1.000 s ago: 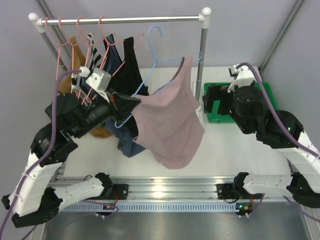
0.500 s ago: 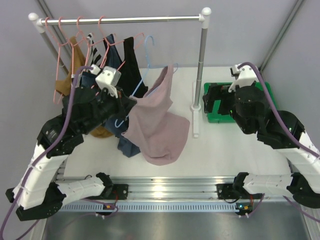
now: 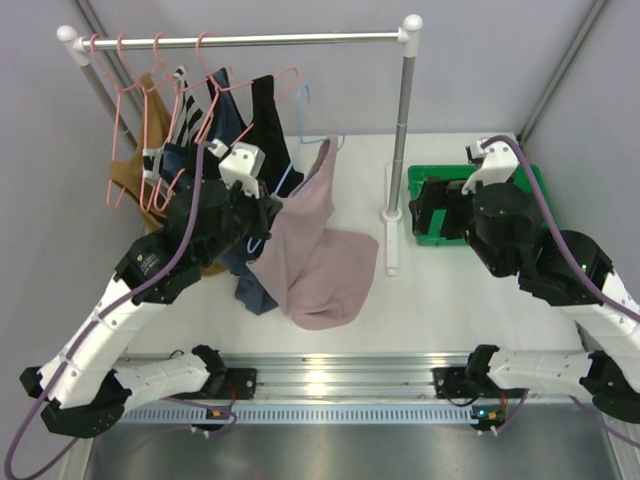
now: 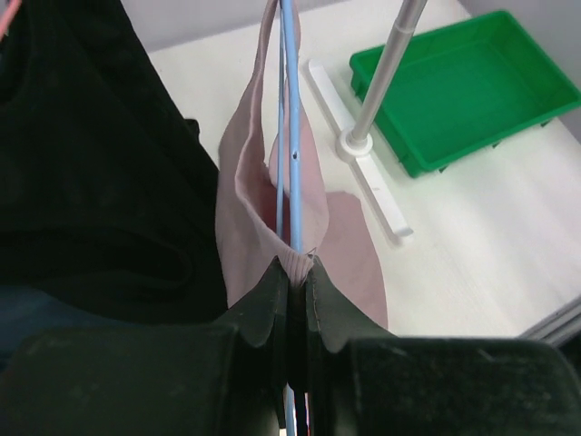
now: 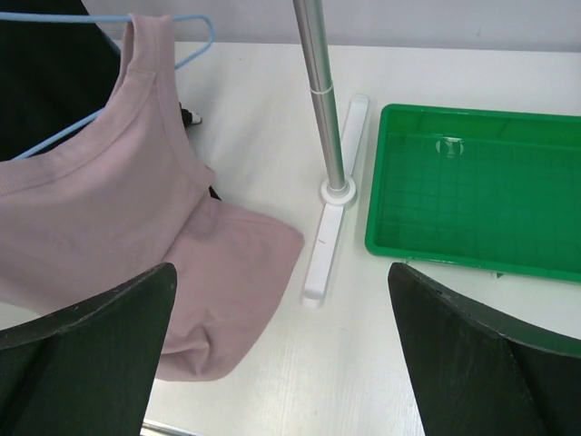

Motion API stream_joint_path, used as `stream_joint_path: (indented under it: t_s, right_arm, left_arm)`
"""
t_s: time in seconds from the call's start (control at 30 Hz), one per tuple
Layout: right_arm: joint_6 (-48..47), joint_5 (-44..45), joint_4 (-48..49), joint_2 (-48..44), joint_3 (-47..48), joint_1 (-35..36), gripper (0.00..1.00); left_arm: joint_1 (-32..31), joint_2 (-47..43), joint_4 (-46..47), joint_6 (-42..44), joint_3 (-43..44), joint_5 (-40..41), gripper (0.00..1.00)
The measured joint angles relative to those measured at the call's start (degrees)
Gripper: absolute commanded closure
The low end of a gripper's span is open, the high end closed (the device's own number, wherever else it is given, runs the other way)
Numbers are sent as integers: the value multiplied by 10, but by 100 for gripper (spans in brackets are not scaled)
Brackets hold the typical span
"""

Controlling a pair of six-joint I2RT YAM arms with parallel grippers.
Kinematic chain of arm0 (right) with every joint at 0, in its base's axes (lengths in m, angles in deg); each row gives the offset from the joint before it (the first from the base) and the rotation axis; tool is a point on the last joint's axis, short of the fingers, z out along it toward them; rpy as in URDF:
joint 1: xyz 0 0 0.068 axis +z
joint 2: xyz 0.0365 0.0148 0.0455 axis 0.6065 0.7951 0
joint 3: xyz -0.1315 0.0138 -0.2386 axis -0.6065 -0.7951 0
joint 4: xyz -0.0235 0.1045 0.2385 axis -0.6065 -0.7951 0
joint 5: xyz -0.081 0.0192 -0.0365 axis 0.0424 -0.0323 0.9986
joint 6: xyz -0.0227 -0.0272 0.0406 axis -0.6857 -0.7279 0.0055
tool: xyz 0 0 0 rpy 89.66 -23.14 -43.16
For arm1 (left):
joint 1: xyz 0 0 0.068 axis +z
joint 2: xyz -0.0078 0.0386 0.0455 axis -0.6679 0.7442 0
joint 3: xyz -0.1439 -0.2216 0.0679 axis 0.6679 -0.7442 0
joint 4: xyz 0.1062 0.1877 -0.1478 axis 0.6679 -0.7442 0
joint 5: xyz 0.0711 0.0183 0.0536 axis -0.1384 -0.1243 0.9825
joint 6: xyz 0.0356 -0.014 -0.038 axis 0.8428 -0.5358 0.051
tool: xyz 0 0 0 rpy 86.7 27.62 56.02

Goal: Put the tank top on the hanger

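The mauve-pink tank top [image 3: 318, 250] hangs over the light-blue wire hanger [image 3: 301, 100], which is held in the air below the rail. Its hem droops onto the table. My left gripper [image 3: 262, 215] is shut at the hanger's lower corner. In the left wrist view the left gripper [image 4: 295, 265] pinches the ribbed edge of the tank top [image 4: 243, 204], and the hanger [image 4: 290, 109] wire runs between the jaws. My right gripper [image 3: 430, 210] is wide open by the green tray, holding nothing. The right wrist view shows the right gripper [image 5: 281, 354] above bare table, the tank top [image 5: 100, 200] and hanger [image 5: 195, 50] to its left.
A clothes rack's rail [image 3: 250, 40] carries pink hangers [image 3: 125, 90] with black, navy and mustard garments at the left. Its post [image 3: 403, 120] and white foot [image 3: 392, 235] stand mid-table. A green tray [image 3: 532, 180] lies at the right.
The left arm lowered the hanger and tank top. The top turned edge-on and its hem sagged onto the table. The right arm hardly moved.
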Motion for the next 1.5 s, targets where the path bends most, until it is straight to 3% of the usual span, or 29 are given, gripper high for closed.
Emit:
stream_joint_path:
  t_s: [0.4, 0.8, 1.17, 1.5]
  right_arm:
    - [3, -2, 1, -1, 0, 0, 0]
    - [3, -12, 4, 10, 0, 0, 0]
    - [3, -18, 4, 10, 0, 0, 0]
    - [3, -26, 4, 8, -13, 0, 0]
  left_arm:
    - [0, -60, 98, 28, -2, 56, 100]
    - [18, -15, 196, 66, -15, 94, 100]
    - [164, 30, 217, 41, -15, -6, 100]
    - [195, 36, 219, 9, -36, -75, 100]
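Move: The left hand already pinches one end of the blue hanger with the tank top on it. The bare spot on the rack's rail lies about 21 cm ahead, 3 cm left and some 16 cm above it, the last pink hanger's hook 7 cm farther left on the rail. The black garment hangs around 12 cm ahead and 3 cm left; the rack's pole is 21 cm ahead, 23 cm right. From the right hand, the rail spot is roughly 23 cm ahead, 27 cm left, 14 cm up. Keeping its pinch on the hanger's end and the tank top's cloth, the left hand first climbs about 8 cm with a slight drift left, the fingers tipping upward some 15 degrees. It then carries the hanger forward about 9 cm and a little more to the left, towards the rail beside the last pink hanger, turning counter-clockwise about 15 degrees and sinking some 4 cm on the way and at the end. ##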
